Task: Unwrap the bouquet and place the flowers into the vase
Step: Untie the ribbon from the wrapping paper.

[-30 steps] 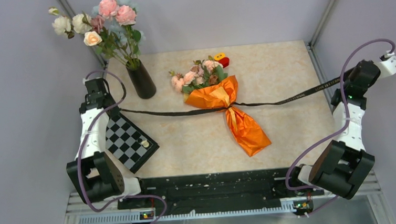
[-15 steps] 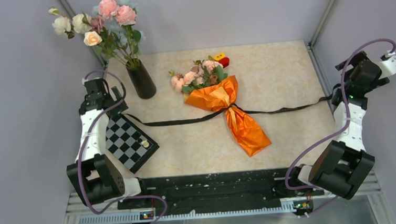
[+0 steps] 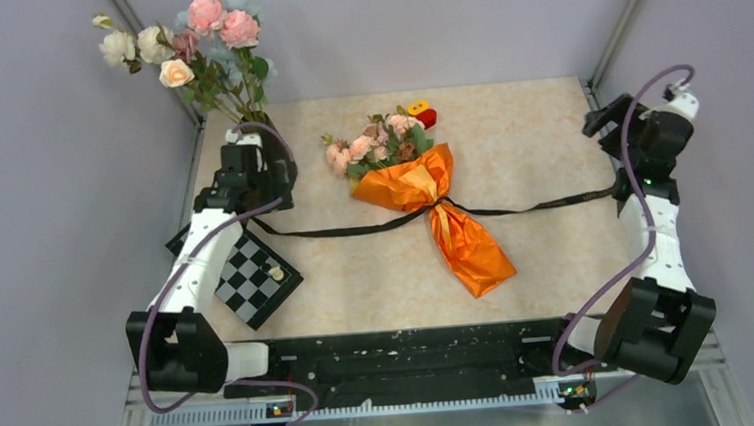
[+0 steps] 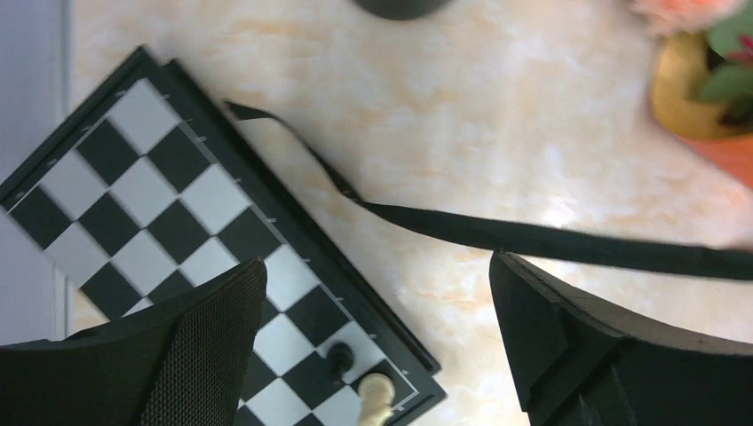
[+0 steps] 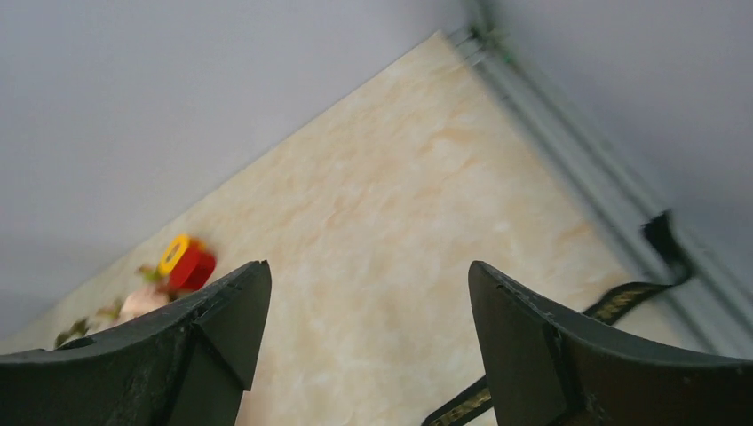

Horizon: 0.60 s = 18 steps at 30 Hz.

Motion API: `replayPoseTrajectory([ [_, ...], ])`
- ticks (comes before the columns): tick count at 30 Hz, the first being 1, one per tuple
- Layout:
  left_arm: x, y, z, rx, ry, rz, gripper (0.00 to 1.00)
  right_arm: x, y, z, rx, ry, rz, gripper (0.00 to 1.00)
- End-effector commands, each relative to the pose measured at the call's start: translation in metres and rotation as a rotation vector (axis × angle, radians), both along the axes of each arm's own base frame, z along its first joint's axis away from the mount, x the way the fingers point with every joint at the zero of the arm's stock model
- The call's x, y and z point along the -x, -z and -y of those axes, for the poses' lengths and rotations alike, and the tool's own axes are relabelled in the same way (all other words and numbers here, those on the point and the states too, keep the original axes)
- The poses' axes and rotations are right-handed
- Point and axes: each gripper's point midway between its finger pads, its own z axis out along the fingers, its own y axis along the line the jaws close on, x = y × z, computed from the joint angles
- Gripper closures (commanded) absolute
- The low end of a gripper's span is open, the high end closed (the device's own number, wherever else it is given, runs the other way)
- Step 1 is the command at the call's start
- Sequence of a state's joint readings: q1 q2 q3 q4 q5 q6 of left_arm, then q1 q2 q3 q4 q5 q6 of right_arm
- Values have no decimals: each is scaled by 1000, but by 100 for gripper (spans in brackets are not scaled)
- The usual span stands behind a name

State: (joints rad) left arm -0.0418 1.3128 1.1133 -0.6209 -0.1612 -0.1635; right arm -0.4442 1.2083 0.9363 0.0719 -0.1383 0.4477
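Note:
The bouquet (image 3: 430,197) lies on the table's middle, its orange paper cone (image 3: 471,252) pointing toward the near edge. Its pink and peach flowers (image 3: 376,145) point to the back. The black ribbon (image 3: 354,229) is still tied round its waist, and both ends lie slack on the table. The black vase (image 3: 284,154) stands at the back left, partly hidden by my left gripper (image 3: 256,186). That gripper (image 4: 377,275) is open above the ribbon (image 4: 533,238) and holds nothing. My right gripper (image 3: 607,120) is open and empty near the right edge (image 5: 368,275), with the ribbon's end (image 5: 661,235) beside it.
A taller white-and-pink flower bunch (image 3: 201,45) stands in the vase. A chessboard (image 3: 253,282) with two small pieces (image 4: 360,382) lies at the left. A small red and yellow box-like object sits behind the bouquet. Walls and metal rails close both sides.
Both grippers opened and let go of the ribbon, which went slack onto the table. My left arm swung back and right to the vase. My right arm moved left and slightly back.

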Motion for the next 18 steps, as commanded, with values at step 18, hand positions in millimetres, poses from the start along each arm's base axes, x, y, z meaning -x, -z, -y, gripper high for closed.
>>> replayPoseTrajectory([
  [18,4,-9,128,285,419,63,4,78,163,-274,-331,-870,-378,42],
])
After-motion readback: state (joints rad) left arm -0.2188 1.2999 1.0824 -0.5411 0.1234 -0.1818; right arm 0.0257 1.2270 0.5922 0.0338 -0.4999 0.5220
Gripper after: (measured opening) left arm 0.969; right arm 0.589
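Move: The ribbon's knot on the orange wrapping lies about 37 cm to the left of my right hand, 3 cm ahead and some 24 cm below. From that hand, the wrapper's tail is about 28 cm left and 12 cm back, the bouquet flowers some 52 cm left and 22 cm ahead. From my left hand the knot is roughly 43 cm right, 8 cm ahead and 14 cm down; the vase stands about 17 cm straight ahead, and the chessboard lies 10 cm left and 5 cm back. My right hand, already free of its ribbon end, sweeps some 25 cm left and 15 cm down, drawing back a little, towards the knot; it turns about 45 degrees counter-clockwise, tips its fingers downward and partly narrows them. My left hand, empty and wide open, swings about 11 cm right towards the knot at almost the same height, turning clockwise. ##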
